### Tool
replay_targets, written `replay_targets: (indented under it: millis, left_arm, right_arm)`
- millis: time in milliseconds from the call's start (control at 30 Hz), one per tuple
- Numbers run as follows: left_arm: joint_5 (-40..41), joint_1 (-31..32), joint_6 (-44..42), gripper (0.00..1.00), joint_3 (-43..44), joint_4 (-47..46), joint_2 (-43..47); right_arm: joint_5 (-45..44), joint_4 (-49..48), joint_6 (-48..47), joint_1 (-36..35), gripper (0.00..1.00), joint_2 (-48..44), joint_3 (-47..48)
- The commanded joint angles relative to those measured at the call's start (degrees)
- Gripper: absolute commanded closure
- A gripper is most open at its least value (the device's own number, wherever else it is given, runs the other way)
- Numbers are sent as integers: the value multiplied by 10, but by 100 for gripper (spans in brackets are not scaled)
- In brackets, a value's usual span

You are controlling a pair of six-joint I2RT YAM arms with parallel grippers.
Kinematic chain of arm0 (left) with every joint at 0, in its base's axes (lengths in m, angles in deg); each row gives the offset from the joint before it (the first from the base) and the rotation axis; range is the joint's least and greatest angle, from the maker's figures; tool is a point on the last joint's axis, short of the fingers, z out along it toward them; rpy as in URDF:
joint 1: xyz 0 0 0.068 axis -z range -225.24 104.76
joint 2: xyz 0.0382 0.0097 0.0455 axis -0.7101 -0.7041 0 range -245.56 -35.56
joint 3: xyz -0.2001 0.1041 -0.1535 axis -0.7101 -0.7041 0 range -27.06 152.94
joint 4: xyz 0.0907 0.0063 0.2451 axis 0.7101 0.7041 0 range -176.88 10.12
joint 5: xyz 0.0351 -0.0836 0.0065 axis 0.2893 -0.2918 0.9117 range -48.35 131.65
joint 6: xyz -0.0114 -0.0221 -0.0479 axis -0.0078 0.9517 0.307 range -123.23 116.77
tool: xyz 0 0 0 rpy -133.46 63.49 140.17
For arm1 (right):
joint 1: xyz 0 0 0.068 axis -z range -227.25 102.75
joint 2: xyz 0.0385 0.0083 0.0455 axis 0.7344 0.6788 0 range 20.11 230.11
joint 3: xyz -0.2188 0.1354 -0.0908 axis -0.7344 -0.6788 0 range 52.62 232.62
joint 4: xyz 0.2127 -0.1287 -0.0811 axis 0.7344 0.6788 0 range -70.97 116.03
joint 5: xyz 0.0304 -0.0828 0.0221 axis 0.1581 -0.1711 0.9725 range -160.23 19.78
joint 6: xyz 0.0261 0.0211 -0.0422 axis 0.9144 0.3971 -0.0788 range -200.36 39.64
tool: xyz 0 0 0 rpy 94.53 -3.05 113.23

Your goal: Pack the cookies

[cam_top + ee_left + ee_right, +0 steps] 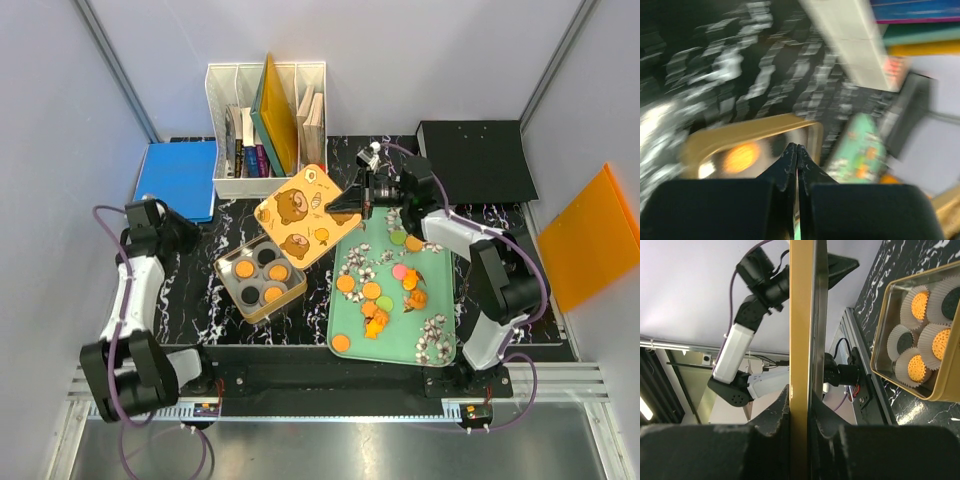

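A gold tin [260,276] on the black marbled table holds several white paper cups with orange and black cookies [244,268]; it also shows in the right wrist view [920,340]. More cookies [371,291], mostly orange, lie on the mint-green tray [440,300]. My right gripper [352,203] is shut on the edge of the tin's yellow bear-print lid [300,214], held tilted above the table; its gold rim [801,340] runs between the fingers. My left gripper [797,150] is shut and empty, up at the left, above the tin's corner [810,127].
A white file holder [265,125] with books stands at the back. A blue folder [178,178] lies at the back left, a black box [475,158] at the back right, an orange sheet [592,235] at the right wall.
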Motion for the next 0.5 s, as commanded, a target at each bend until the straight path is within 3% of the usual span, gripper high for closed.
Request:
replay_targets:
  millis: [0, 200, 467]
  left_arm:
    - [218, 3, -67, 100, -5, 229, 78]
    - [257, 48, -41, 100, -54, 273, 151]
    - [233, 74, 14, 100, -97, 280, 157]
  right_arm:
    - [5, -7, -11, -24, 98, 31, 17]
    - [4, -56, 29, -38, 99, 90, 29]
    - [-17, -168, 108, -43, 100, 180, 48]
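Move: The right hand holds the bear-print lid by its right-hand edge. The open cookie tin lies some 18 cm to that hand's left, about 4 cm back and 22 cm below. The green tray is roughly 12 cm right, 6 cm back and 25 cm below; the white file rack stands some 17 cm left, 23 cm ahead and 14 cm lower. From the empty left hand, the tin is about 14 cm right, 5 cm back and 13 cm below. The right hand keeps its pinch on the lid and lowers it about 8 cm while easing some 3 cm left towards the tin, fingers still pointing left and the wrist rolling so the lid's far side dips about 10 degrees. Already clear of the lid and shut, the left hand draws back about 13 cm and sinks some 7 cm on the tin's left side, its fingers tilting further down. ##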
